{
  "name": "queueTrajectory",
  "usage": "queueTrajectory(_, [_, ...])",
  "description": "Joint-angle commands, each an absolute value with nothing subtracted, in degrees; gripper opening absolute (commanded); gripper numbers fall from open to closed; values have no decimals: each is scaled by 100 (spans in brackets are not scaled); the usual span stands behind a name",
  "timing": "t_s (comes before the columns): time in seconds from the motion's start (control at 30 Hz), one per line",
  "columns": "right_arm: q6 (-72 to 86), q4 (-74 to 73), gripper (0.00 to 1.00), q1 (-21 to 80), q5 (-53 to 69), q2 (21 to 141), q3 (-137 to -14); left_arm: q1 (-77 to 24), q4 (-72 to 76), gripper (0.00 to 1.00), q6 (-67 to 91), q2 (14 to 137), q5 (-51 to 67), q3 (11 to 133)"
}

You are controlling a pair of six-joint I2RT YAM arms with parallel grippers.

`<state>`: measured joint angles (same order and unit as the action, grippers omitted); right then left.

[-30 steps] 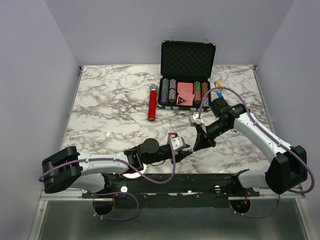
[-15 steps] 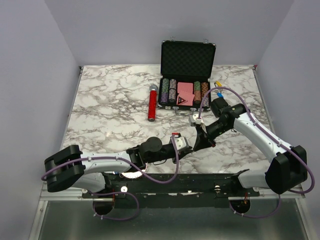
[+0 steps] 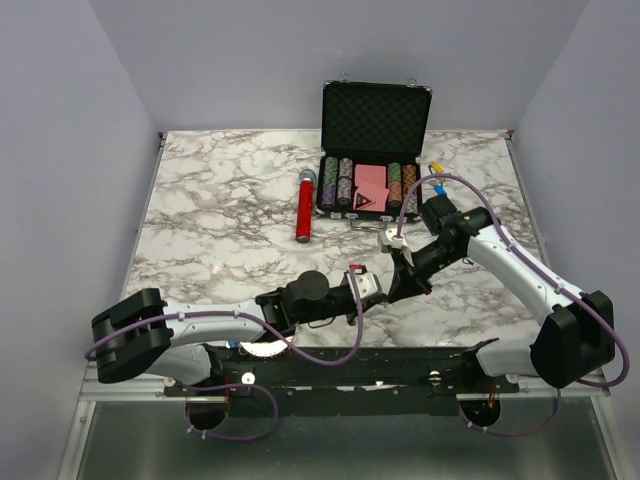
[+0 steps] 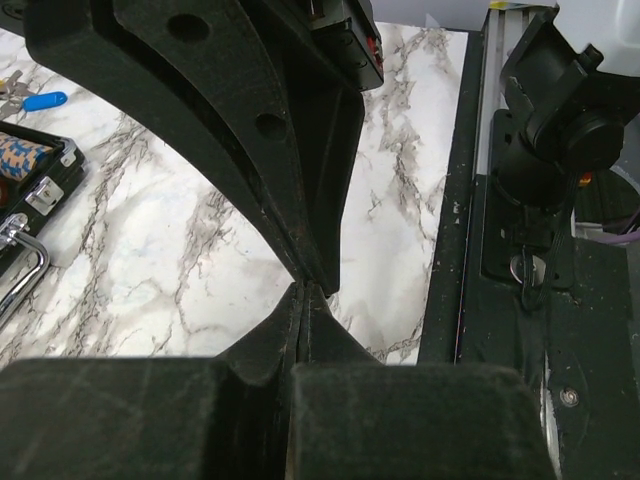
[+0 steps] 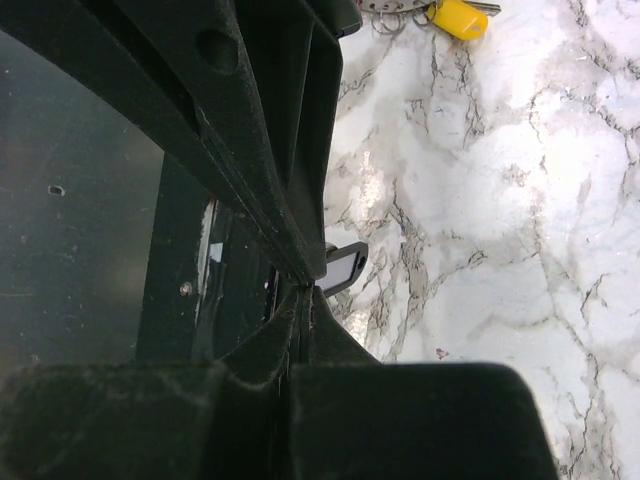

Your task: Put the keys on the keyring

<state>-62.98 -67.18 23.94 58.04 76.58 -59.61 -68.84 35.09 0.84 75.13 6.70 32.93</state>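
My two grippers meet tip to tip above the near middle of the marble table [image 3: 220, 220]. The right gripper [image 3: 397, 288] [image 5: 300, 287] is shut, and a key's dark oblong tag [image 5: 340, 268] sticks out right at its fingertips. The left gripper [image 3: 383, 294] [image 4: 303, 290] is shut against those tips; nothing shows between its jaws. The keyring [image 3: 437, 170] lies near left under the left arm, with a yellow tag by it in the right wrist view; a blue tag lies far right beside the case. The key's metal blade is hidden.
An open black case of poker chips [image 3: 372, 150] stands at the back centre, its corner [image 4: 25, 190] in the left wrist view. A red cylinder [image 3: 304, 205] lies to its left. The black frame [image 4: 520, 250] runs along the table's near edge.
My left arm has reached right until its gripper met the right gripper's tips, and its jaws have closed. The right arm has held still.
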Motion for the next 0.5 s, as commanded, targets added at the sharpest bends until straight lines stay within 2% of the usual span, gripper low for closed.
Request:
queueTrajectory(0.0, [-6275,-6627,1,2426,5889,7620,-5994,-6900,3375,0,53,7585,923,3437])
queueTrajectory(0.17, [-6214,-6592,1,2426,5933,7585,-5994,-6899,3638,0,228,7454,748,3200])
queueTrajectory(0.23, [-6135,-6557,8,2426,5968,7559,-6003,-6908,3883,0,351,7348,607,3007])
queueTrajectory(0.37, [-5968,-6495,34,2426,6073,7497,-6064,-6873,4673,0,772,7050,220,2471])
queueTrajectory(0.4, [-5916,-6495,44,2417,6099,7488,-6091,-6838,5024,0,895,6944,124,2261])
queueTrajectory(0.47, [-5836,-6504,52,2408,6178,7479,-6205,-6820,5866,0,1168,6812,44,1804])
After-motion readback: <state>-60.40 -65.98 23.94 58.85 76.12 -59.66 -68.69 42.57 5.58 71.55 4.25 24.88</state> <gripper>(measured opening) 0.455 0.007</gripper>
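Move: The black-tagged key is between the two pairs of fingertips, already pinched by both hands, its tag about 1 cm ahead of and 1 cm below either hand point. The round keyring lies on the table some 28 cm to the left hand's left, about level fore and aft and roughly 14 cm lower; the yellow-tagged key on its rim lies about 19 cm left of the same hand and 4 cm ahead. Let the key pass over: keep the left fingers shut on it while the right gripper, staying practically in place, opens to nearly half and frees it. As the right fingers part, draw the left hand straight back out from between them to the left, about 2 cm and slightly down, tipping only a few degrees. ##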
